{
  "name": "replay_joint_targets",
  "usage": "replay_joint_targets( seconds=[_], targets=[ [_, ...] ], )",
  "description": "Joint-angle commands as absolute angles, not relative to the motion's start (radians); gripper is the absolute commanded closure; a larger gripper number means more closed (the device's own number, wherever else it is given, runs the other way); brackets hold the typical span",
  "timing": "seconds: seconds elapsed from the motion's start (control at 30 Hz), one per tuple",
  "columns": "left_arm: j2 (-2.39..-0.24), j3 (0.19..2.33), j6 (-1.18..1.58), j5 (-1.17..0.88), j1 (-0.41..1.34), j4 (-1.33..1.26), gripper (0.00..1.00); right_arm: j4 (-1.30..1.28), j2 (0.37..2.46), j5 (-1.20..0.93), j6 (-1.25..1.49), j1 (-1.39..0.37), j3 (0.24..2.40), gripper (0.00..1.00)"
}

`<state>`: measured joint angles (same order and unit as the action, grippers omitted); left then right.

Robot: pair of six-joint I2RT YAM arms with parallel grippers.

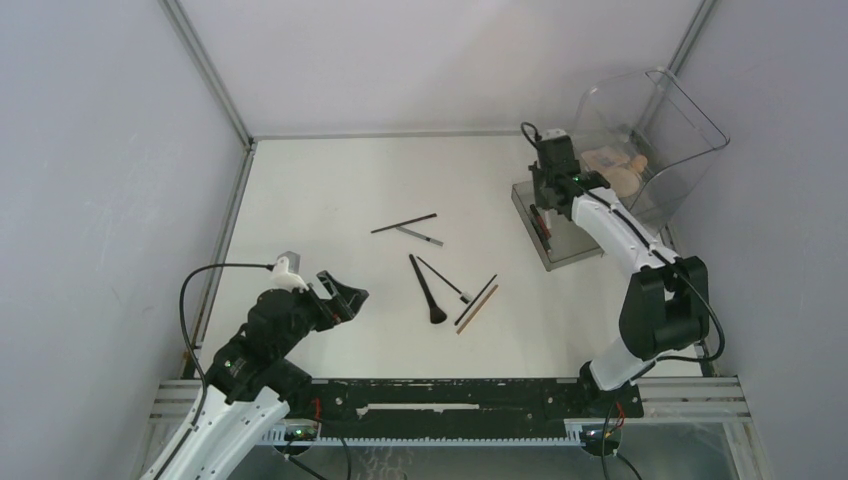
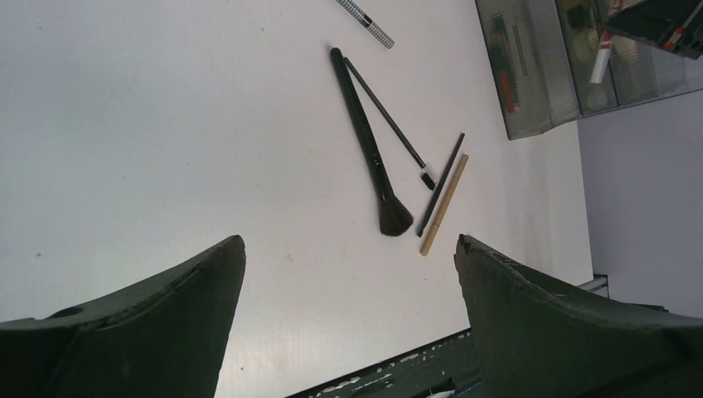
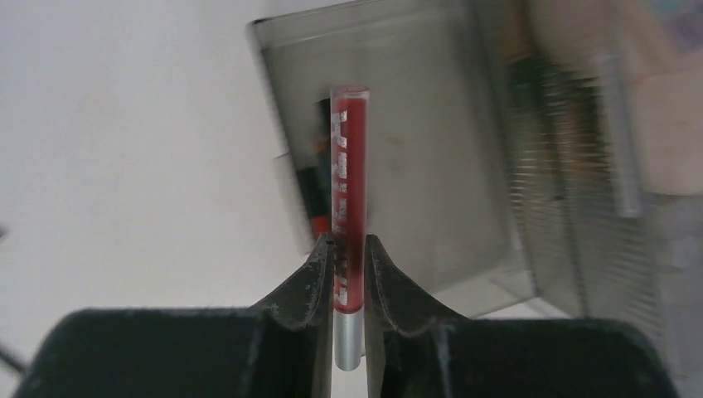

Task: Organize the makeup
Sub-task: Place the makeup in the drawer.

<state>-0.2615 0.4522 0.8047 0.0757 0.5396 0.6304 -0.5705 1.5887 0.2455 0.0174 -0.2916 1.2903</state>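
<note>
My right gripper [image 3: 348, 249] is shut on a red lip tube [image 3: 348, 157] with a silver cap, held lengthwise over the front drawer of the smoky organizer [image 3: 414, 191]. In the top view that gripper [image 1: 552, 185] hangs above the organizer's low tray [image 1: 560, 245]. On the table lie a black fan brush [image 1: 426, 288], a thin brush [image 1: 442, 276], a black pencil and a tan pencil [image 1: 478, 307], plus two thin pencils [image 1: 405, 224] farther back. My left gripper [image 1: 340, 297] stands open at the near left, nothing between its fingers [image 2: 191, 307]; the brushes [image 2: 369, 149] lie ahead of it.
The clear organizer's tall bin [image 1: 650, 140] at the back right holds beige items. Red and dark tubes lie in the open drawer [image 3: 319, 186]. Metal frame rails run along the table's left side and near edge [image 1: 450, 395].
</note>
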Motion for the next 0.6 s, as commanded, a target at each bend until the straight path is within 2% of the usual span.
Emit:
replay_joint_targets(
  seconds=[0.0,0.03,0.1,0.2,0.27,0.4,0.57],
  targets=[
    [-0.282,0.451,0.807,0.074,0.544,0.588,0.00,-0.562,1.651,0.405,-0.030,-0.242,1.317,0.84],
    [-0.281,0.452,0.807,0.074,0.544,0.587,0.00,-0.554,1.673,0.430,-0.026,-0.234,1.323,0.77],
    [-0.277,0.456,0.805,0.075,0.544,0.589,0.00,-0.563,1.717,0.491,0.001,-0.229,1.350,0.52],
    [-0.265,0.460,0.803,0.080,0.544,0.606,0.00,-0.548,1.693,0.514,0.027,-0.274,1.351,0.42],
    [-0.256,0.456,0.806,0.084,0.544,0.610,0.00,-0.535,1.632,0.478,0.056,-0.317,1.331,0.40],
    [-0.247,0.448,0.816,0.086,0.544,0.608,0.00,-0.538,1.553,0.363,0.165,-0.442,1.266,0.42],
    [-0.248,0.444,0.815,0.084,0.544,0.605,0.00,-0.460,1.550,0.185,0.253,-0.644,1.154,0.43]
  ],
)
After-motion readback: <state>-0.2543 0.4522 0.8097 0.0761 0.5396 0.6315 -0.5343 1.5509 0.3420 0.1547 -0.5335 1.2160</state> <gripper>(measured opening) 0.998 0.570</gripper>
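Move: The right hand, holding the red lip pen, is already over the open drawer: the drawer's middle lies about 2 cm ahead, 3 cm to the right and 12 cm below. In it, the dark-red lipsticks are level with the hand, 1 cm to its left and about 12 cm down. The round powder in the organizer is some 9 cm ahead, 17 cm right and 8 cm lower. From the left hand, the drawer is roughly 23 cm ahead, 43 cm right and 12 cm below. Rightward over the drawer goes the right hand, about 5 cm with a slight reach forward, then it sinks some 4 cm, rolling about 10 degrees, while its fingers open and let go of the red lip pen. Without a pause it swings back about 13 cm to the left, drawing back some 5 cm towards its base and rising a little, fingers open and empty, away from the drawer over the open table. ##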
